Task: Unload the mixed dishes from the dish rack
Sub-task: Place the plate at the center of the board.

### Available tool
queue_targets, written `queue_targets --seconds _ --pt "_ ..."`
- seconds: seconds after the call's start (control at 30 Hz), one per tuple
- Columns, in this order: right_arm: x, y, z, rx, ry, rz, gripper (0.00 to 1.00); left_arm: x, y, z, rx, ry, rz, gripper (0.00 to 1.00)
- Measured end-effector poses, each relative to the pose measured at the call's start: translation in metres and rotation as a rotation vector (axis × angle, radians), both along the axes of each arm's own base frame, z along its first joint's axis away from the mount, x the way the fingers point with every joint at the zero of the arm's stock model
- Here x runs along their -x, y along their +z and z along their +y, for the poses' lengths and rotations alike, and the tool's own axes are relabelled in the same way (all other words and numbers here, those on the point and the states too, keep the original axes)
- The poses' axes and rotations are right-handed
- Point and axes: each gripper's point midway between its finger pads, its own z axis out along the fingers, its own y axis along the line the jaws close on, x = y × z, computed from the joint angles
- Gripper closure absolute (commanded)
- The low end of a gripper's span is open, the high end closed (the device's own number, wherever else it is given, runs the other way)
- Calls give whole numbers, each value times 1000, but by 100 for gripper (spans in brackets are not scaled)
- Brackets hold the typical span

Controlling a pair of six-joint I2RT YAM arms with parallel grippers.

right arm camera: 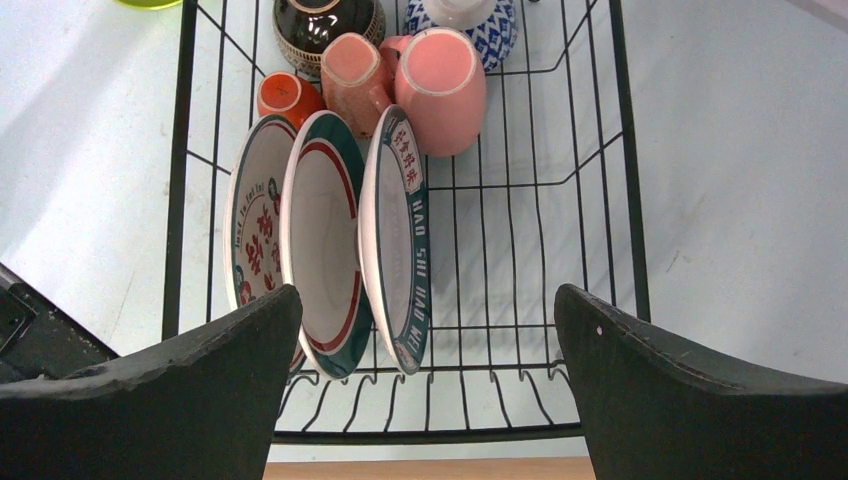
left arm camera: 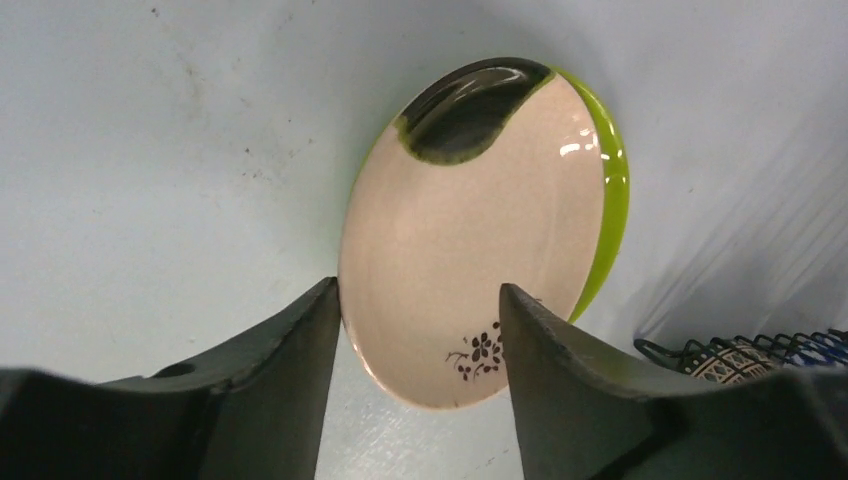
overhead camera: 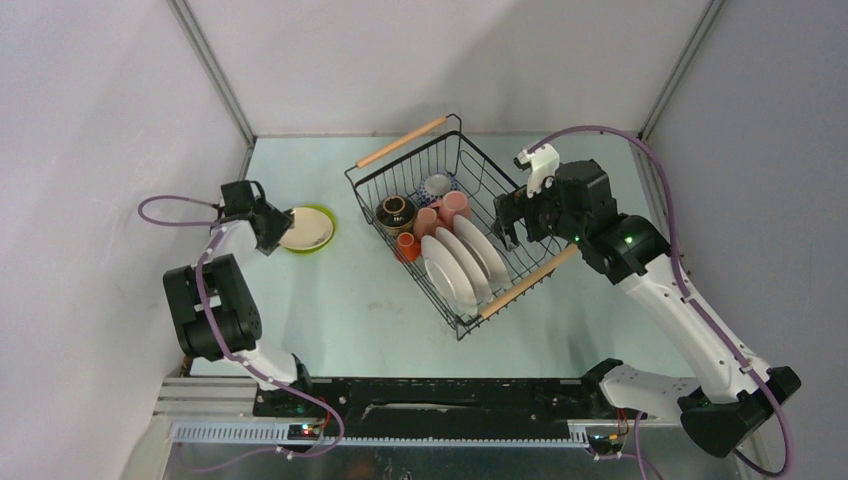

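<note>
The dish rack, a black wire basket with wooden handles, stands mid-table. In it three plates stand on edge, beside pink mugs, an orange cup, a dark bowl and a blue patterned bowl. A cream saucer lies on a green plate on the table to the left. My left gripper is open at the saucer's near edge, jaws apart with table showing between them. My right gripper hangs open over the rack's right end, above the plates.
The rack's near wooden handle lies just below my right gripper. Grey walls close in on the left, the back and the right. A corner of the rack's wire shows at the lower right of the left wrist view.
</note>
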Motion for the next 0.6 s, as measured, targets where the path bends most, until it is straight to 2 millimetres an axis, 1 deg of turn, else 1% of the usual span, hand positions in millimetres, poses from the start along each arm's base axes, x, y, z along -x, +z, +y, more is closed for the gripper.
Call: queue_targets --seconds 0.1,0.17,0.43,0.53,0.57,0.6 --pt "1 -4 3 -5 13 21 0 4 -3 -1 -4 -13 20 24" --pt "3 -6 6 -12 21 34 0 7 -4 -1 -6 -21 33 21" --pt "7 -15 17 -41 54 97 1 20 -10 -9 -9 -67 100 13" --pt "8 -23 21 -44 60 135 3 25 -6 -17 -20 -102 111 10" --pt "8 -26 22 -43 62 151 5 26 -3 -21 -25 -116 112 6" --pt "8 -29 23 -43 61 167 5 28 2 -26 -37 -137 109 5"
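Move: The cream plate just set down lies about 3 cm ahead of the left hand, 4 cm to its right and 2 cm below, over the green plate, its rim still by one finger; the black cup is some 6 cm ahead and 28 cm to the right. From the right hand, the nearest teal-rimmed plate stands about 5 cm ahead, 5 cm left and 17 below, the middle plate 5 cm further left, the pink mug 16 ahead and 12 left. Open the left gripper nearly wide so the finger comes free of the cream plate's rim, and draw it back about 3 cm, then also right, dipping slightly before lifting at the end. Meanwhile lower the wide-open right gripper about 3 cm and shift it left over the rack towards the standing plates, tipping it down some 10 degrees. ##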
